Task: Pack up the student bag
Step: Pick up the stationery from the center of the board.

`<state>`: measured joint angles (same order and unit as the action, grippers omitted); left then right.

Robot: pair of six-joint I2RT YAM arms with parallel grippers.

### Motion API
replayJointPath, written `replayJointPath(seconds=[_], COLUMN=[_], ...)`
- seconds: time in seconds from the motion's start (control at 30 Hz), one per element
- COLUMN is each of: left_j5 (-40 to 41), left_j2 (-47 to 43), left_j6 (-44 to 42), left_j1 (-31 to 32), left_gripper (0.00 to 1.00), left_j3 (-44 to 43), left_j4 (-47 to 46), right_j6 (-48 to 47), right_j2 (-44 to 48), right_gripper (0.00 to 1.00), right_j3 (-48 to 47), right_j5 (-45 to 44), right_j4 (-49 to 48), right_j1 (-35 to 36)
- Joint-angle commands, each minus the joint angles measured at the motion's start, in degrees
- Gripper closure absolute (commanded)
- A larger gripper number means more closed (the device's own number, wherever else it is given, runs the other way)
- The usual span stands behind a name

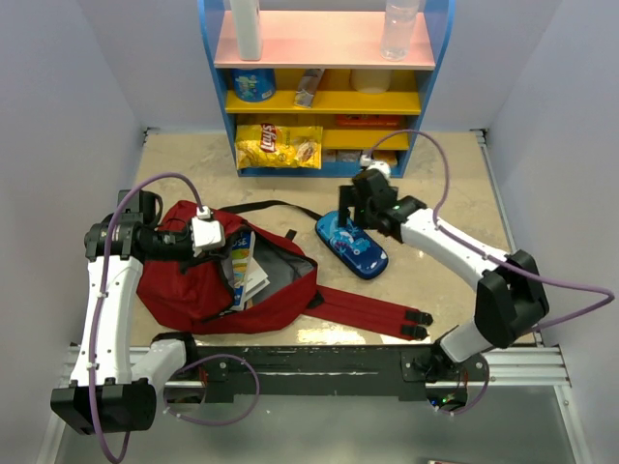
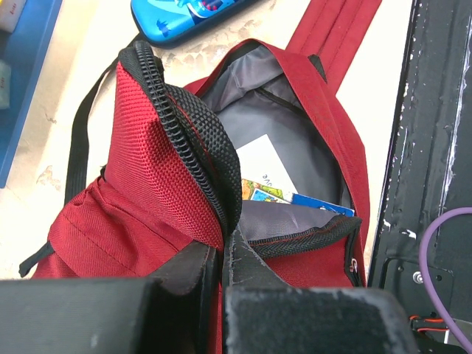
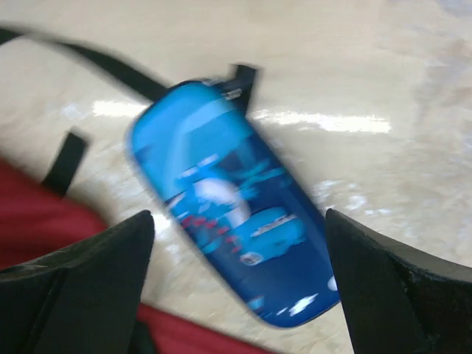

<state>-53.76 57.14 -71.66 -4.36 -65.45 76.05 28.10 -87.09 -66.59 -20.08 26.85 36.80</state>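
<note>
The dark-red student bag [image 1: 193, 285] lies open on the table at the left, grey lining showing, with books [image 1: 244, 266] standing inside. In the left wrist view the bag [image 2: 147, 147] fills the frame and the books [image 2: 273, 184] show in its mouth. My left gripper [image 1: 215, 235] is shut on the bag's zipper edge [image 2: 214, 184] and holds the flap up. My right gripper [image 1: 350, 215] is open above the far end of the blue patterned pencil case [image 1: 352, 246], which lies flat on the table. In the right wrist view the case [image 3: 232, 203] sits between the spread fingers, blurred.
The bag's red shoulder straps [image 1: 372, 311] stretch right along the front edge. A black strap [image 1: 266, 206] lies behind the bag. A blue shelf unit [image 1: 329, 87] stands at the back with a yellow chips bag [image 1: 280, 145], bottles and boxes.
</note>
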Motion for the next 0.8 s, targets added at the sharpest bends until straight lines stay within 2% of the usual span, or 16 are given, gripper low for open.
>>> replayJointPath(seconds=[0.0, 0.07, 0.13, 0.23, 0.3, 0.4, 0.57, 0.77], left_j5=[-3.1, -3.1, -3.5, -4.1, -4.0, -3.4, -3.1, -3.5], left_j2=[-1.2, -1.3, -1.0, -0.7, -0.8, -1.2, -1.4, -1.1], left_j6=[-2.2, -2.4, -2.3, -2.2, -1.7, -1.8, -1.8, -2.2], left_j1=[0.2, 0.2, 0.2, 0.2, 0.2, 0.2, 0.2, 0.2], left_gripper=[1.00, 1.00, 1.00, 1.00, 1.00, 1.00, 1.00, 1.00], left_j3=[-0.6, -0.2, -0.2, -0.4, -0.7, -0.6, -0.2, -0.1], left_j4=[-0.6, -0.6, -0.6, -0.6, -0.6, -0.6, -0.6, -0.6], right_j6=[-2.1, -2.3, -2.7, -1.4, 0.9, 4.1, 10.7, 17.6], right_j2=[-0.3, -2.5, -4.1, -7.4, -9.1, -10.6, -12.2, -12.6], right_gripper=[0.01, 0.01, 0.01, 0.01, 0.01, 0.01, 0.01, 0.01], right_j3=[5.5, 8.0, 9.3, 12.8, 15.9, 19.8, 25.3, 31.9], right_j5=[16.8, 23.6, 25.9, 34.2, 42.8, 50.7, 57.8, 63.9], right_j4=[-8.6, -12.2, -13.0, -18.5, -24.3, -32.2, -45.5, -56.6], right_j1=[-14.7, -17.2, -18.3, -19.5, -20.7, -21.6, -21.8, -20.7])
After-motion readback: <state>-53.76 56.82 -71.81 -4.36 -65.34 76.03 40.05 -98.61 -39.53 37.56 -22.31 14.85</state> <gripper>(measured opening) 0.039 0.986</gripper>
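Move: Almost straight below the right hand, about 10 cm down, lies the blue pencil case, its middle some 2 cm to the left and about 1 cm back. The open red backpack stands about 28 cm to the hand's left and 10 cm back; the red straps lie around 17 cm back and 2 cm to the right. From the left hand, which grips the backpack's edge, the case is about 12 cm ahead, 27 cm right and 19 cm down. Swinging about 8 cm right and slightly forward while sinking, the open right hand passes over to the pencil case's right, drops to some 10 cm below its start, then sweeps nearly 10 cm back left, with a drift back, against the case. The wrist rolls some 45 degrees, left side up, so the wide-open fingers come in slanting leftward around the case. The left hand keeps its hold on the backpack. ##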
